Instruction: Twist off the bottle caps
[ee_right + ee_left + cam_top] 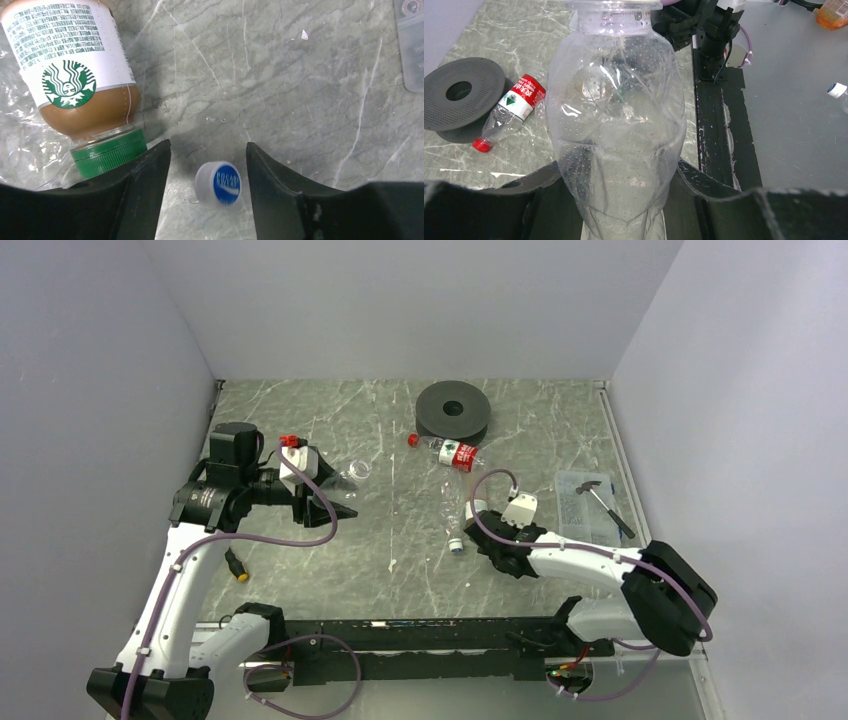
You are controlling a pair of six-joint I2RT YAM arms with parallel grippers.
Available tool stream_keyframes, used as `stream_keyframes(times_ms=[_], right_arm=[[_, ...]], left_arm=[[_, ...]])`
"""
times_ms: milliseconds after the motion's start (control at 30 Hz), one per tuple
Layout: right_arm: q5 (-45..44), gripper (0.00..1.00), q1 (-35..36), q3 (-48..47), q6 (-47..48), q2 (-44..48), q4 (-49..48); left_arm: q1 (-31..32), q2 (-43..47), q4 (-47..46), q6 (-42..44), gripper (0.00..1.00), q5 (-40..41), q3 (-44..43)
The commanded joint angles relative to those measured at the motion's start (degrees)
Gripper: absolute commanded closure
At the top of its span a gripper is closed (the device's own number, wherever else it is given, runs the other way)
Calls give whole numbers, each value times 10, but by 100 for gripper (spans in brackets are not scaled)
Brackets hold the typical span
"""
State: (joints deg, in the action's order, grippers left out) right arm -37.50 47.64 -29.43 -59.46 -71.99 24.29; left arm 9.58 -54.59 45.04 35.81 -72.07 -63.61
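Observation:
My left gripper (pixel 619 169) is shut on the lower body of a plain clear bottle (pixel 616 110). The bottle's threaded neck (pixel 614 11) points away from the camera and carries no cap. In the top view this gripper (pixel 325 502) holds the bottle (pixel 350 476) at the table's left. My right gripper (pixel 206 146) stands open low over the table. A loose white cap with a blue top (pixel 220 184) sits between its fingers, touching neither. Just left of it lies the amber-brown bottle (pixel 75 75) with a green cap (pixel 107 155). The red-label bottle (pixel 450 452) lies further back with its red cap (pixel 412 439) on.
A black disc (pixel 453 412) sits at the back centre. A clear box (pixel 590 505) with a hammer stands to the right. A crinkled clear bottle (pixel 20 130) lies beside the amber bottle. A small yellow object (pixel 238 571) lies near the left arm.

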Motion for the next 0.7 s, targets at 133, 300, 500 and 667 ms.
stream_keyframes(times_ms=[133, 300, 500, 667], right_arm=[[-30, 30, 25, -3, -65, -8, 8], [-51, 28, 32, -38, -43, 66, 62], [-18, 19, 33, -172, 130, 200, 51], [126, 5, 36, -298, 270, 203, -61]], left_arm=[[-1, 7, -12, -1, 73, -17, -5], [-1, 5, -27, -17, 73, -19, -6], [-1, 6, -47, -48, 73, -18, 1], [-1, 8, -81, -88, 73, -22, 11]])
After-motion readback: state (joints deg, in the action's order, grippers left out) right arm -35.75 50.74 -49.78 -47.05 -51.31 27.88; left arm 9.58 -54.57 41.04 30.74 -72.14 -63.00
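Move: The loosened white-and-blue cap lies practically at the right fingertips, about 1 cm below the hand point, with the fingers already parted around it. The brown drink bottle is about 10 cm ahead and 5 cm left of the right hand; the clear white-capped bottle is some 8 cm ahead and 11 cm left. From the left hand, still holding its opened bottle, the cap is about 4 cm ahead, 28 cm right and 30 cm below. The right hand opens wider around the cap, then lifts away about 20 cm, drifting left, its fingers tipping up. ##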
